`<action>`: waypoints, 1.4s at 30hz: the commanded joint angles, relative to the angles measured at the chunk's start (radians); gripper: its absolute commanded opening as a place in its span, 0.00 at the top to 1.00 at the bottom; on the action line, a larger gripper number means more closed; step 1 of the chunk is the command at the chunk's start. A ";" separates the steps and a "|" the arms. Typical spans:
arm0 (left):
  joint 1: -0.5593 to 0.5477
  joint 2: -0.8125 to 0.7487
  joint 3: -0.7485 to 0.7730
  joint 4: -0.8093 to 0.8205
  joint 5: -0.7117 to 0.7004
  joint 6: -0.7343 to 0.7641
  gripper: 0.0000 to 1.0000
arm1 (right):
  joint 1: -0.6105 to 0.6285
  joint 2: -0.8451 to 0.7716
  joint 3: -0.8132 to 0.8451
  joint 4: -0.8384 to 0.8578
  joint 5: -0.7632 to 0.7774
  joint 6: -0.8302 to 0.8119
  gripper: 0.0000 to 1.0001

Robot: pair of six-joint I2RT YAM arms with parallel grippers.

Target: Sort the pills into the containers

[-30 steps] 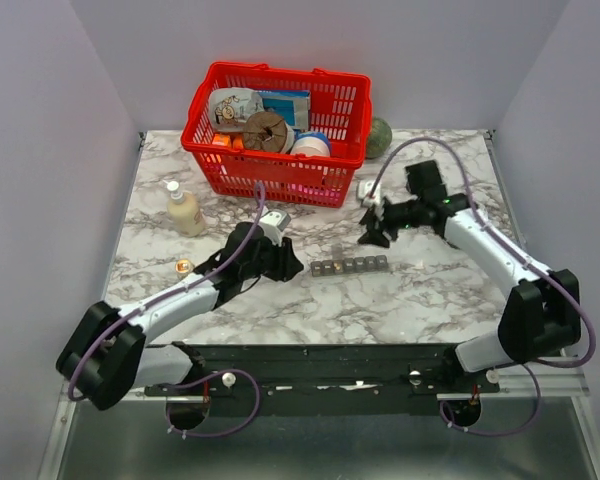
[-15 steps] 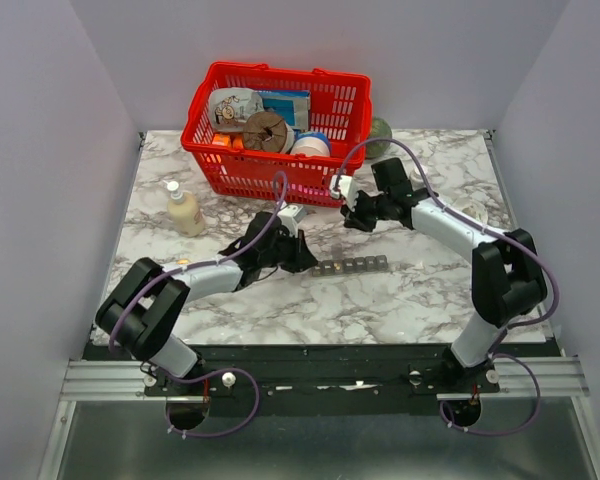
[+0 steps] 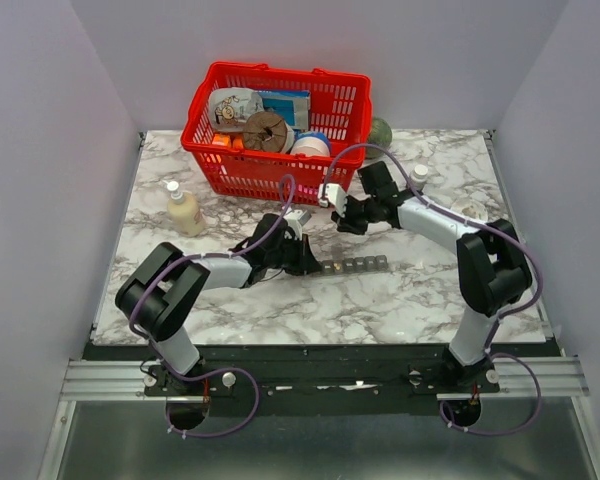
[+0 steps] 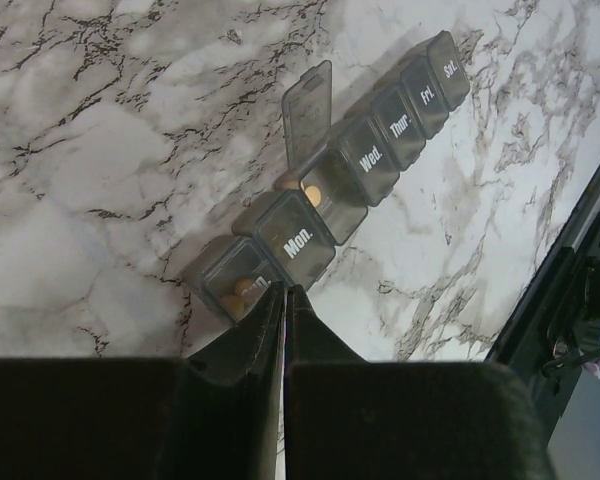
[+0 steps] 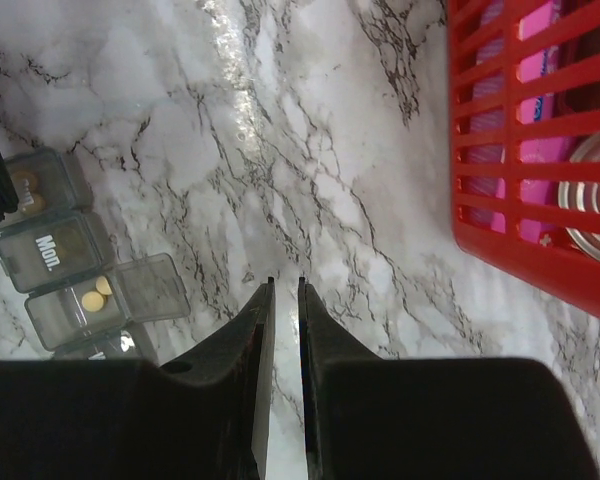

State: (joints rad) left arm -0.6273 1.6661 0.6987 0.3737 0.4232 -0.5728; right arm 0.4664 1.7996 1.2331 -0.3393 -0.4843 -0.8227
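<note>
The containers are a dark grey pill organizer (image 3: 351,265) with day labels, lying on the marble table. In the left wrist view (image 4: 365,160) the third compartment's lid stands open with a yellow pill (image 4: 313,195) inside. The end compartment (image 4: 232,285) holds orange pills. My left gripper (image 4: 283,291) is shut, its tips at that end compartment's edge; it also shows in the top view (image 3: 308,260). My right gripper (image 5: 285,283) is nearly closed with a thin gap and nothing in it, over bare marble just beyond the organizer (image 5: 65,250). In the top view the right gripper (image 3: 342,224) is between organizer and basket.
A red basket (image 3: 280,175) (image 5: 540,130) full of items stands at the back, its wall close to the right gripper. A cream bottle (image 3: 183,210) stands at the left. A small white-capped bottle (image 3: 417,176) and a green round object (image 3: 380,132) are at the back right.
My left gripper has moved right to the organizer's left end. My right gripper has moved slightly left and down to just behind the organizer, near the basket front.
</note>
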 commanded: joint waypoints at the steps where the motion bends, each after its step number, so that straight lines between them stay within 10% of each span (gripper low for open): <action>1: 0.003 0.017 0.019 0.013 0.014 -0.009 0.89 | 0.026 0.056 0.055 -0.061 0.001 -0.062 0.78; 42: 0.003 0.069 0.079 -0.134 -0.060 -0.027 0.90 | 0.129 0.013 -0.040 -0.334 -0.056 -0.164 0.78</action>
State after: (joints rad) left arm -0.6273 1.7092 0.7734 0.2897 0.4030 -0.5964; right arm 0.5751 1.7786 1.2041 -0.6472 -0.5846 -1.0302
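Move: The upright, open Tues lid lies about 6 cm back from my right hand, 1 cm left and 3 cm down. Its compartment is 3 cm farther back and a little lower, with Mon 2 cm to the left of that compartment and Wed 2 cm to the right. From my left hand, the Sun compartment is 1 cm ahead, 1 cm left and 2 cm down, and the Tues lid is about 4 cm ahead and 4 cm right. I dip my right hand about 2 cm in front of the open Tues lid, draw it back, rise a little, then come down again over the compartment, some 10 cm back in all. I bring the lid over with my nearly shut fingertips while the wrist turns about 20 degrees counter-clockwise. My left hand stays at the Sun end with its fingers shut, bracing the pill box and easing about 1 cm forward. ##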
